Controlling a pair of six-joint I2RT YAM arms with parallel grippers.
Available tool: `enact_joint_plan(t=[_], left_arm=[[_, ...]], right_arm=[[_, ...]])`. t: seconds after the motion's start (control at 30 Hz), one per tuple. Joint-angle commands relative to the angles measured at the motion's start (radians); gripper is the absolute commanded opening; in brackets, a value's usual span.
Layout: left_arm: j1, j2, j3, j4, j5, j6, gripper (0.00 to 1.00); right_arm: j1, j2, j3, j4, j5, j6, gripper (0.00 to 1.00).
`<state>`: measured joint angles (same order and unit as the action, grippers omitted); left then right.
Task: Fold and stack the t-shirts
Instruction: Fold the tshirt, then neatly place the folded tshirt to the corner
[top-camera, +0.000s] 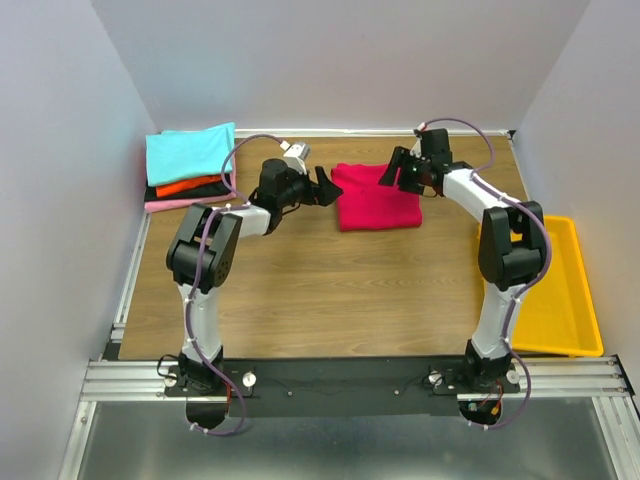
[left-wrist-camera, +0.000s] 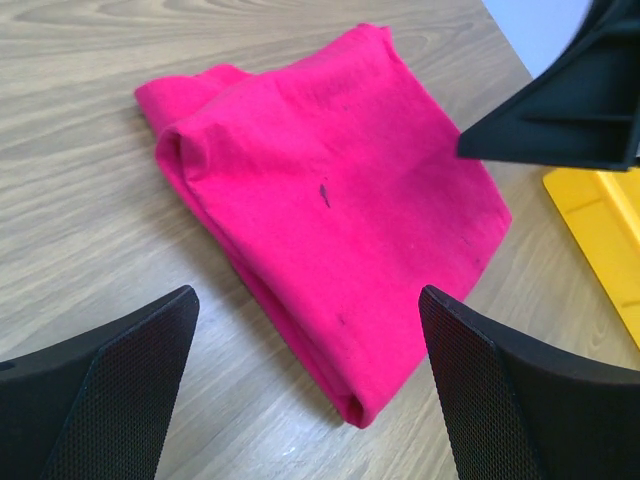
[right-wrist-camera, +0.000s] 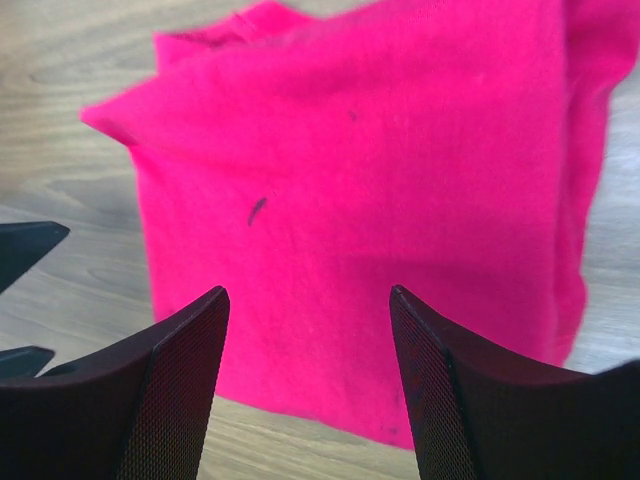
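Observation:
A crimson t-shirt (top-camera: 375, 200) lies folded into a rectangle on the wooden table, toward the back centre. My left gripper (top-camera: 325, 187) hovers at its left edge, open, with the cloth's near corner (left-wrist-camera: 330, 200) below and ahead of its fingers and nothing between them. My right gripper (top-camera: 398, 172) hangs over the shirt's far right corner, also open and holding nothing; the cloth (right-wrist-camera: 370, 170) fills its view. A stack of folded t-shirts (top-camera: 190, 165) sits at the back left, cyan on top, then orange-red, black and pink.
A yellow plastic bin (top-camera: 555, 290) stands along the table's right edge and shows in the left wrist view (left-wrist-camera: 600, 230). White walls close in the back and both sides. Bare wood (top-camera: 330, 290) lies between the shirt and the arm bases.

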<state>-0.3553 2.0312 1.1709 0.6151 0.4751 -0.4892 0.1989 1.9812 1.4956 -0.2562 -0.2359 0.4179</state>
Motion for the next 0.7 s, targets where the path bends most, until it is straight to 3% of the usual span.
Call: enact_joint_plan(t=[0.0,0.33,0.67], left_arm=[[-0.004,0.053,0.021,0.051,0.056,-0.026,0.98],[-0.011,0.05,-0.031,0.014,-0.013,-0.035,0.98],[-0.027,-0.019,-0.172,0.014,-0.081,-0.032,0.99]], right_arm=[[0.008,0.051,-0.021,0.028,-0.042,-0.007,0.72],[0.017,0.136,-0.075,0.028,-0.014,-0.007,0.72],[0.086,0.062,-0.261,0.029,0.084,0.01,0.72]])
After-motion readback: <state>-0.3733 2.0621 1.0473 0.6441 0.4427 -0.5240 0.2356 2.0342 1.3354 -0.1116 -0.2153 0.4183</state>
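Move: The fuchsia t-shirt's middle lies about 8 cm below the right hand, roughly 3 cm to its left and 1 cm back. From the left hand that middle is some 9 cm to the right, 2 cm ahead and 9 cm down; the shirt's near left corner is about 4 cm back, 2 cm right and 9 cm down. The folded stack stands roughly 31 cm left of the left hand, 8 cm farther out and 7 cm lower. The right hand's open fingertips come down on top of the t-shirt, sinking about 6.5 cm, then stay low and drag slightly back and left over the cloth. The left hand, its fingers wide open, drops some 6 cm, first straight down and then also 3 cm back towards the near left corner, tipping a little downward; no touch there can be made out. ##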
